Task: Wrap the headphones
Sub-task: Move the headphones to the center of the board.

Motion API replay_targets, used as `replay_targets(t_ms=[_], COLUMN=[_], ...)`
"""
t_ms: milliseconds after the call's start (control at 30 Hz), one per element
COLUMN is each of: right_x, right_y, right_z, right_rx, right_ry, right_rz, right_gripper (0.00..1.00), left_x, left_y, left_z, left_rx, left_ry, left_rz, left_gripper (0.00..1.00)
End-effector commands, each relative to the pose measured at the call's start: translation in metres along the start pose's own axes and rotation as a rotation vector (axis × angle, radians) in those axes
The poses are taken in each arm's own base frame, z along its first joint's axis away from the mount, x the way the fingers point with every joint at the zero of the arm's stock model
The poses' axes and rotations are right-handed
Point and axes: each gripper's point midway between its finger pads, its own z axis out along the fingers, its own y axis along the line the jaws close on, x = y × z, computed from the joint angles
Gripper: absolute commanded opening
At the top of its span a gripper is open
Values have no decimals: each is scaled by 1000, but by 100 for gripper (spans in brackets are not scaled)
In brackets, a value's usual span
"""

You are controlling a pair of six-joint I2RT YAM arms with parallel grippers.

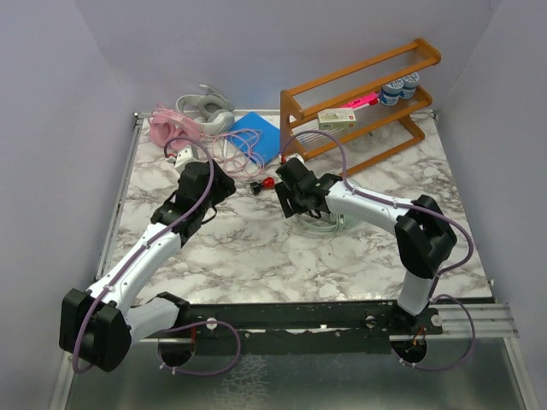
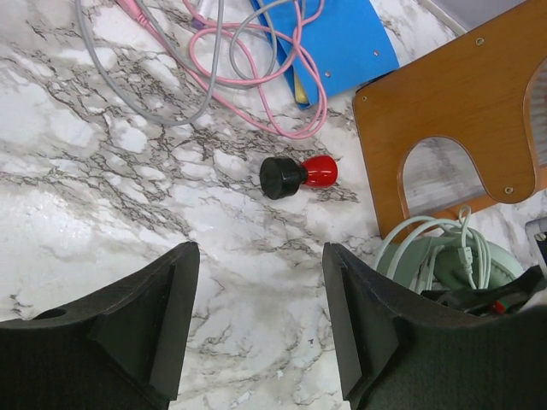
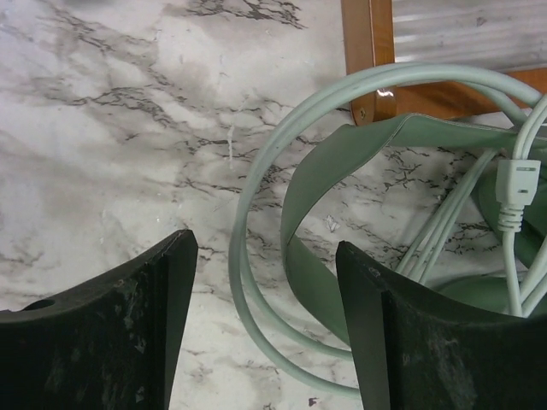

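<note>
The mint green headphones lie on the marble under my right arm, their cable coiled on top. In the right wrist view, the green headband and two loops of mint cable pass between the fingers of my right gripper. It is open and low over them, gripping nothing. My left gripper is open over bare marble, left of the mint headphones. The pink headphones and the silver-grey headphones sit at the back left. Their pink cable and grey cable trail loose.
A small red-and-black object lies between the two grippers. A blue flat case sits under the loose cables. The wooden rack with small items stands at the back right, and its side panel is close to the mint headset.
</note>
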Motion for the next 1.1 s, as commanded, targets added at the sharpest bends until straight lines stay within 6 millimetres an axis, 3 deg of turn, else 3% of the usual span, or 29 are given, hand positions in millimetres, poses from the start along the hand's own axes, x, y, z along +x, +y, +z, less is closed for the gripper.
replay_targets(t_ms=[0, 133, 367, 567, 900, 1067], right_x=[-5, 4, 16, 27, 43, 51], right_y=[-9, -7, -6, -14, -49, -77], right_z=[8, 18, 24, 26, 2, -4], right_rx=[96, 100, 88, 129, 228, 275], right_ry=[-6, 20, 43, 56, 42, 54], right_rz=[34, 22, 12, 2, 27, 55], right_gripper=[70, 54, 43, 26, 21, 20], left_x=[4, 5, 9, 11, 15, 18], left_y=[7, 8, 8, 8, 5, 2], left_z=[-3, -2, 1, 2, 4, 5], left_rx=[4, 5, 14, 14, 33, 43], left_ry=[28, 33, 45, 51, 66, 77], left_rz=[9, 8, 3, 5, -7, -10], left_gripper=[64, 64, 64, 64, 64, 64])
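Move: Just under the right hand, the headband loop of the green headphones is some 4 cm below the open fingers and hardly off to the side, about 1 cm to the right. Its earcups lie about 12 cm to the hand's right and 3 cm farther out. The shelf's near foot stands 7 cm ahead and 4 cm right, the red-black knob some 8 cm ahead and 7 cm left. From the left hand the loop is about 16 cm right, level with it and 14 cm lower. Sinking about 3 cm over the headband, the right hand closes its fingers from wide open until they pinch the outer band and inner strap together. With the grip still tightening a little, it starts off to the right and drags the headphones about 5 cm that way, drifting 2 cm back and turning slightly clockwise. ##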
